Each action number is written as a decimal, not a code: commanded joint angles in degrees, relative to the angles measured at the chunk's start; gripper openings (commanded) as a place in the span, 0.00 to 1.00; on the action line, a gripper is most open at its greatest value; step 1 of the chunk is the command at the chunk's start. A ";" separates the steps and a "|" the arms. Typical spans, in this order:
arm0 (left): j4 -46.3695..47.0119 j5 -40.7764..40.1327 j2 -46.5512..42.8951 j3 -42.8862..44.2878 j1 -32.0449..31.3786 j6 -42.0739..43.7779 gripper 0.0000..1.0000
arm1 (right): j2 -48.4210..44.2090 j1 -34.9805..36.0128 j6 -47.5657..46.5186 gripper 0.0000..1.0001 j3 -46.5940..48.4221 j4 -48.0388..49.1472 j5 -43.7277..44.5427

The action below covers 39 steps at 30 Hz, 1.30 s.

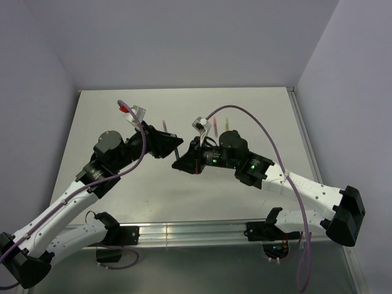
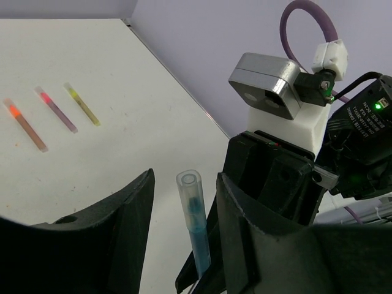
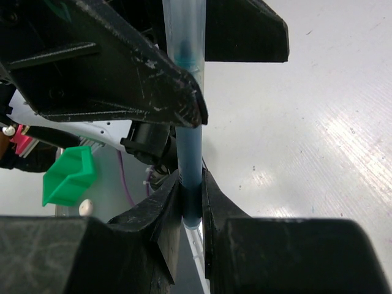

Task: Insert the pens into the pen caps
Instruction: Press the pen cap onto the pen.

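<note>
A blue pen [image 3: 188, 159] stands between the two grippers in mid-air, and its tip sits inside a clear pale-blue pen cap [image 2: 190, 190]. My right gripper [image 3: 192, 202] is shut on the pen's lower end. My left gripper [image 2: 185, 179] is open, one finger on each side of the cap, with a visible gap on the left side. In the top view the left gripper [image 1: 168, 147] and the right gripper [image 1: 187, 160] meet over the table's middle. On the table lie an orange pen [image 2: 24, 124], a pink-tipped purple pen [image 2: 56, 109] and a yellow pen [image 2: 82, 104].
A grey-purple pen [image 1: 165, 125] lies behind the left gripper. A pink pen [image 1: 215, 127] and a yellow one [image 1: 226, 125] lie behind the right arm. A metal rail [image 1: 196, 231] runs along the near table edge. A green block [image 3: 70, 174] shows off the table.
</note>
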 commanded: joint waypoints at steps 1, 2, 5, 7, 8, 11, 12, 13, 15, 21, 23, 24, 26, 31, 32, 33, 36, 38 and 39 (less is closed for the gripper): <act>2.59 1.52 -0.98 1.54 0.49 -0.22 0.49 | 0.20 0.75 -0.88 0.00 2.22 0.76 0.44; 2.68 1.87 -0.98 1.54 0.75 -0.31 0.48 | 0.20 0.84 -0.79 0.00 2.04 0.76 0.53; 2.68 2.49 -0.80 1.72 0.93 -0.40 0.33 | 0.20 0.93 -0.79 0.00 1.78 0.85 0.70; 2.68 3.36 -0.63 1.63 0.93 -0.22 0.11 | 0.29 0.84 -0.79 0.00 1.78 0.94 0.96; 2.77 3.89 -0.63 1.54 0.93 -0.22 0.02 | 0.29 0.84 -0.79 0.00 2.04 1.02 1.14; 4.00 6.17 -1.24 -0.03 0.93 0.13 0.00 | 0.11 0.84 -0.71 0.00 2.48 0.94 2.37; 5.31 6.70 -1.85 -1.26 1.02 0.13 0.00 | 0.11 0.93 -0.71 0.00 2.65 0.94 2.89; 5.84 7.23 -2.12 -1.88 1.02 0.13 0.00 | 0.11 0.84 -0.71 0.00 2.83 0.94 3.16; 6.81 8.99 -2.91 -3.64 0.93 0.13 0.00 | 0.03 0.75 -0.79 0.00 3.53 0.50 4.73; 9.53 12.59 -5.19 -8.74 0.93 -0.04 0.00 | -1.38 -2.66 1.22 0.00 3.54 2.60 4.75; 10.76 12.86 -5.55 -10.49 0.75 -0.48 0.00 | -1.47 -3.99 2.28 0.00 3.62 3.83 3.34; 10.94 12.68 -5.72 -10.93 0.49 -0.57 0.00 | -1.56 -5.21 2.72 0.00 3.71 4.27 2.90; 11.56 12.24 -5.81 -12.16 0.05 -0.75 0.00 | -1.56 -6.36 3.51 0.00 3.97 5.67 1.67; 11.82 9.44 -5.20 -13.40 -2.49 -0.48 0.00 | -0.94 -8.12 4.13 0.00 5.99 7.00 0.18; 12.00 8.91 -4.94 -13.66 -2.93 -0.31 0.00 | -0.68 -8.12 4.22 0.00 6.26 7.35 -0.17; 12.43 8.47 -4.58 -13.92 -3.90 -0.31 0.00 | -0.50 -8.21 4.30 0.00 6.52 7.44 -0.35; 13.40 6.97 -3.88 -14.71 -5.83 -0.48 0.01 | -0.50 -8.30 4.66 0.00 7.23 7.97 -0.44; 13.75 6.27 -3.62 -15.07 -6.63 -0.48 0.00 | -0.68 -8.30 4.39 0.00 7.75 7.80 -0.18; 13.93 6.18 -3.53 -15.16 -7.07 -0.57 0.00 | -0.68 -8.39 4.31 0.00 7.93 7.70 0.26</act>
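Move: The pen cap sits on the blue pen's upper end, already between my left hand's open fingers, its middle at the fingertips or about 1 cm below. My right hand holds the pen lower down; from it the cap is some 6 cm up, 4 cm ahead and 1 cm left. On the table, about 33 cm below and 31 cm ahead of my left hand, lie the grey pen 9 cm left, orange pen 9 cm right and pink pen 16 cm right. I shut my left fingers on the pen cap, pinching it from both sides, then draw that hand about 2 cm back towards my base while its fingertips tip up roughly 10 degrees. My right hand keeps its pinch on the pen's lower part, sinking about 1 cm and then easing 1 cm to its right with a slight counter-clockwise turn. ##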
